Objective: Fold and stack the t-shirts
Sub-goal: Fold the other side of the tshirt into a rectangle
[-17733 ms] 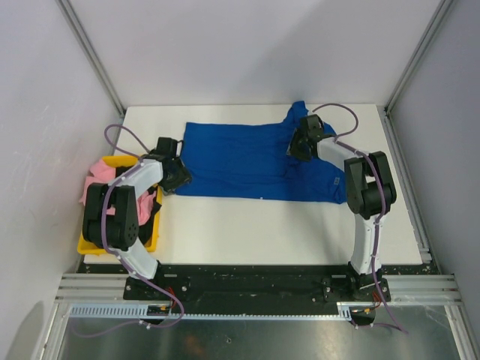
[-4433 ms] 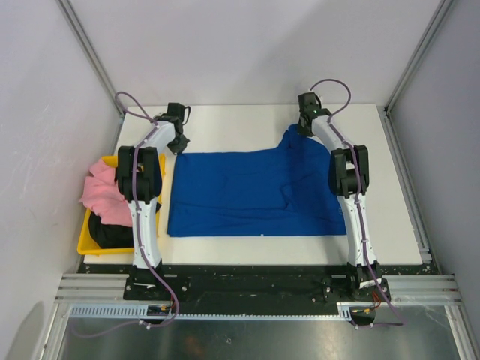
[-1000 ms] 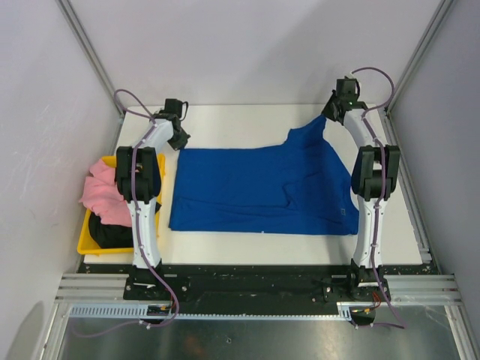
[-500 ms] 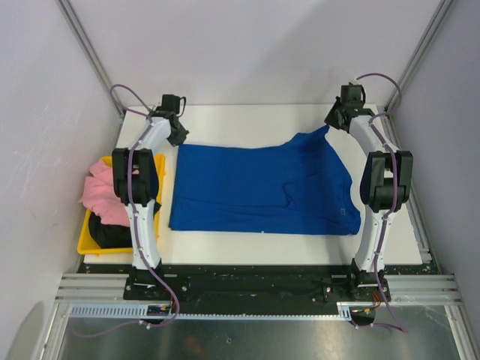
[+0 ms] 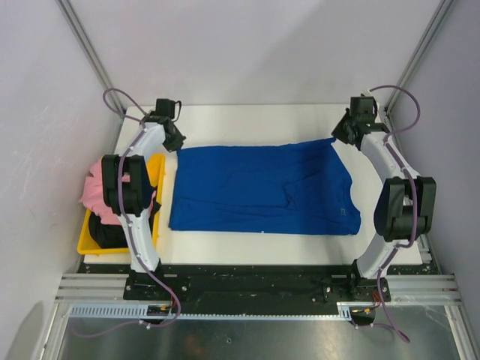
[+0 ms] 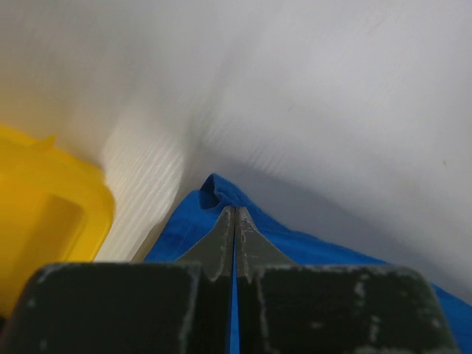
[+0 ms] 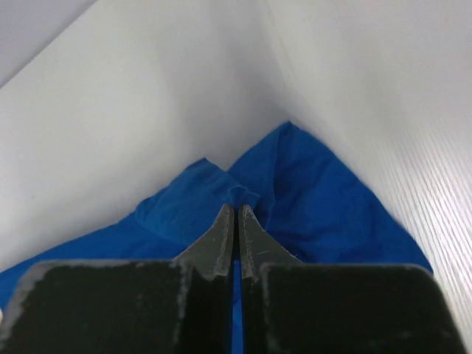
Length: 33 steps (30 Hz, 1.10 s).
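The royal-blue t-shirt (image 5: 262, 187) lies spread across the middle of the white table (image 5: 247, 124), its far edge held up. My left gripper (image 5: 175, 144) is shut on its far left corner (image 6: 214, 188), with blue cloth pinched between the fingers. At the far right corner (image 7: 243, 193) my right gripper (image 5: 335, 138) is shut on the cloth in the same way. A pink t-shirt (image 5: 97, 191) and a black t-shirt (image 5: 109, 232) sit bunched in the yellow bin (image 5: 88, 244) at the left.
The yellow bin (image 6: 44, 214) stands just left of the blue shirt's left edge. Metal frame posts (image 5: 90, 52) rise at both far corners, and grey walls close in on three sides. The arm bases sit on a black rail (image 5: 247, 281) at the near edge.
My right gripper has pulled the far right corner outward to the right and up, straightening the raised cloth. My left gripper has moved farther away and shut on its corner. The shirt's far edge is now stretched above the table.
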Tool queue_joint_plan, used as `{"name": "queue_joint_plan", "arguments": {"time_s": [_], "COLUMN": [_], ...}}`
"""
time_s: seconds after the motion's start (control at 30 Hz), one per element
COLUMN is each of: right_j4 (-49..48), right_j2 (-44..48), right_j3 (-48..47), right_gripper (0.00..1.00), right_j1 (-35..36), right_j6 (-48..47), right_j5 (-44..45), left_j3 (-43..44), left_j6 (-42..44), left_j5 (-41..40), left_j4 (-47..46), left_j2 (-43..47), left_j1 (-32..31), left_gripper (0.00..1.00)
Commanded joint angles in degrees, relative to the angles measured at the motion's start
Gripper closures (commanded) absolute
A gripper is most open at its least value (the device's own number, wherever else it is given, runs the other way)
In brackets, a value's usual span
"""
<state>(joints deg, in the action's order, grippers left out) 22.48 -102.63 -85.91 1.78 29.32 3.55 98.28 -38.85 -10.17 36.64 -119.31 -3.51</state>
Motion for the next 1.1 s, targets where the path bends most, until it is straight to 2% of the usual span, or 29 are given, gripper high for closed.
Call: {"name": "queue_joint_plan", "arguments": {"time_s": [0.0,0.27,0.43,0.63,0.83,0.97,1.07], "right_j4": [2.23,5.41,4.76,4.09,7.81,9.14,8.77], "right_j2": [8.78,20.99,23.29,25.40,31.46,32.22,31.03], "right_j3": [6.77,23.10,31.27,32.42,32.21,32.21,32.28], "right_gripper": [1.00,1.00,1.00,1.00,1.00,1.00,1.00], "right_j1": [0.27,0.87,1.45,1.25,-0.07,-0.44,0.10], "right_j6": [2.40,4.18,4.90,4.55,4.29,3.98,4.37], "right_j5": [-0.28,-0.40,-0.28,-0.49,-0.04,-0.47,-0.95], "left_j3": [-5.84,-21.92,-27.70,-28.35,-28.59,-28.78,-29.66], "left_j6": [1.30,0.76,0.46,0.97,1.52,1.42,0.78], "left_j5": [0.81,1.49,1.90,1.61,1.11,2.55,3.72], "left_j4": [-1.14,-4.01,-5.72,-6.20,-6.21,-6.48,-7.30], "left_j2": [7.57,16.01,17.31,18.75,21.72,21.30,19.98], "left_j1": [0.54,0.64,0.66,0.66,0.93,0.96,0.89], "left_gripper": [1.00,1.00,1.00,1.00,1.00,1.00,0.93]}}
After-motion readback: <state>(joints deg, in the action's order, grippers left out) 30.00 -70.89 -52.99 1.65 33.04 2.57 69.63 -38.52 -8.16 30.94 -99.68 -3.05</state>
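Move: The t-shirt's near folded strip is where the raised far edge is being carried. Its left end lies about 24 cm straight back from the left hand and 7 cm below; its right end is roughly 26 cm back, 7 cm right and 16 cm below the right hand. The yellow bin sits some 20 cm left and 19 cm back of the left hand. The small tag is about 23 cm back and 3 cm right of the right hand, 16 cm below. The t-shirt's far edge, already pinched at both ends, is swept back over the shirt towards the near strip, the left end about 12 cm, the right some 17 cm. Both hands sink as they go, the right deeper, fingers tipping more steeply down; then they lift 4 to 5 cm, wrists partly easing back. The fingers stay shut, the right still holding cloth. ##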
